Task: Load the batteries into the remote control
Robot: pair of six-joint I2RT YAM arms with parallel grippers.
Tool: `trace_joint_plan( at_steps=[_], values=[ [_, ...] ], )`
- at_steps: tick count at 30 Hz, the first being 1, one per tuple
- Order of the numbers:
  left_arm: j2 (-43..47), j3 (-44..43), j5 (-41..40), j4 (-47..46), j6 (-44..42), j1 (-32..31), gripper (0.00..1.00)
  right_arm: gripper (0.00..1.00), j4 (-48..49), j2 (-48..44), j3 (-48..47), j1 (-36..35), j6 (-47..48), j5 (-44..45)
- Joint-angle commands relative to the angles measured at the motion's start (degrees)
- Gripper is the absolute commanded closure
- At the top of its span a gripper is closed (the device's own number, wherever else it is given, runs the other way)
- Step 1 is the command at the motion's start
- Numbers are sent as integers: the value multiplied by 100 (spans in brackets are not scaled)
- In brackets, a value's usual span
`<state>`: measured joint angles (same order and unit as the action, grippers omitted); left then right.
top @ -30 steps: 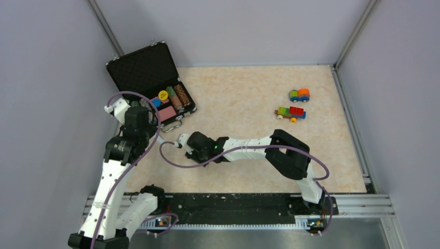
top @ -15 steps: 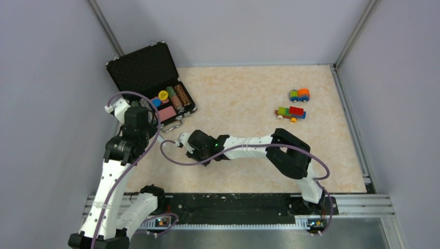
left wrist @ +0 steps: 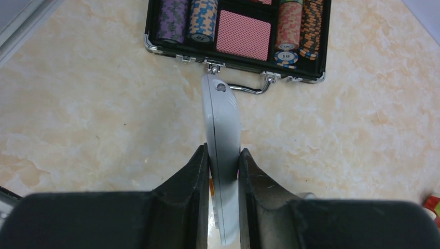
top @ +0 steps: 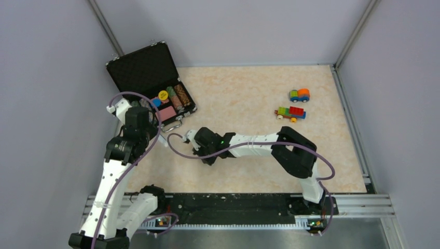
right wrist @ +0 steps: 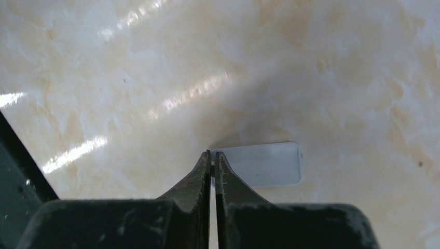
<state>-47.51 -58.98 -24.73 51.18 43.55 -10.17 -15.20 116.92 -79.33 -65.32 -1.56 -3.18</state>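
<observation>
My left gripper (left wrist: 223, 155) is shut on the remote control (left wrist: 222, 124), a slim white handset held on edge with its far end pointing at the chip case handle. In the top view that gripper (top: 147, 129) hangs just in front of the case. My right gripper (right wrist: 212, 155) is shut with nothing between its tips. Its tips hover over the left end of a small flat white plate (right wrist: 264, 163) that lies on the table. In the top view the right gripper (top: 196, 140) is low over the table, to the right of the left one. The batteries are out of view but for an orange bit at the left side of the remote control.
An open black chip case (top: 150, 67) with stacks of chips (left wrist: 200, 18) and a pink card deck (left wrist: 244, 36) stands at the back left. Two colourful toy block cars (top: 299, 95) (top: 290, 112) sit at the back right. Grey walls enclose the table.
The right gripper has moved a little to the right over the table and closed its jaws. The left arm and the remote control have stayed put.
</observation>
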Motion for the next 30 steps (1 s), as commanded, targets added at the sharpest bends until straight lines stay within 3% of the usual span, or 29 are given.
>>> trace_joint_plan(
  at_steps=[1,5,9,12,14,16,17,20,23,30],
  values=[
    [94,103,164,-384,6,33,100,100,181,-956,605,413,-781,-504],
    [137,259,506,-660,0,33,100,100,354,-1690,1159,716,-1191,-642],
    [143,736,1645,-1420,96,33,100,100,370,-2338,1627,1133,-1706,-630],
    [92,1572,3211,-2693,738,14,100,100,378,-2834,1883,1511,-2185,-573],
    [-5,2521,3759,-4124,1540,-128,100,100,386,-3139,2021,1756,-2476,-545],
    [-70,3292,3403,-5819,2200,-579,100,100,374,-3447,2096,1938,-2731,-513],
    [-132,3466,2990,-6174,2334,-871,100,100,349,-3545,2115,2030,-2832,-501],
    [-532,3449,1721,-6569,2281,-1713,100,100,280,-3835,2183,2201,-3145,-496],
    [-1000,3397,1054,-6995,2340,-2119,100,100,285,-4083,2294,2300,-3446,-529],
    [-1938,3812,-596,-7871,3591,-2887,100,100,464,-4422,2507,2348,-4113,-763]
  ],
)
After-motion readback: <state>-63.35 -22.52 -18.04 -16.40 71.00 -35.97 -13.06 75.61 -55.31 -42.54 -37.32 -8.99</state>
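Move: The battery cover lies flat at the right hand's shut fingertips, its middle some 3 cm ahead of them; from the left hand, which holds the remote, it is about 19 cm to the right, 3 cm ahead towards the base side (back) and 22 cm lower. The remote is roughly 17 cm to the right hand's left, 3 cm ahead and 20 cm above. The chip case stands about 19 cm straight ahead of the left hand, 21 cm below; the toy train some 36 cm right and 21 cm ahead of the right hand. The right hand, still pinching the cover by one end, lifts it off the table and climbs about 15 cm while swinging as far to its right and a little forward, the wrist turning some 40 degrees clockwise with its left side rising. The left hand keeps its grip on the remote and sweeps right, away from the case and towards the cover, about 20 cm, sinking some 12 cm as it goes and edging forward, its wrist rolling left side down so that the open battery bay comes round to the cover's side. ##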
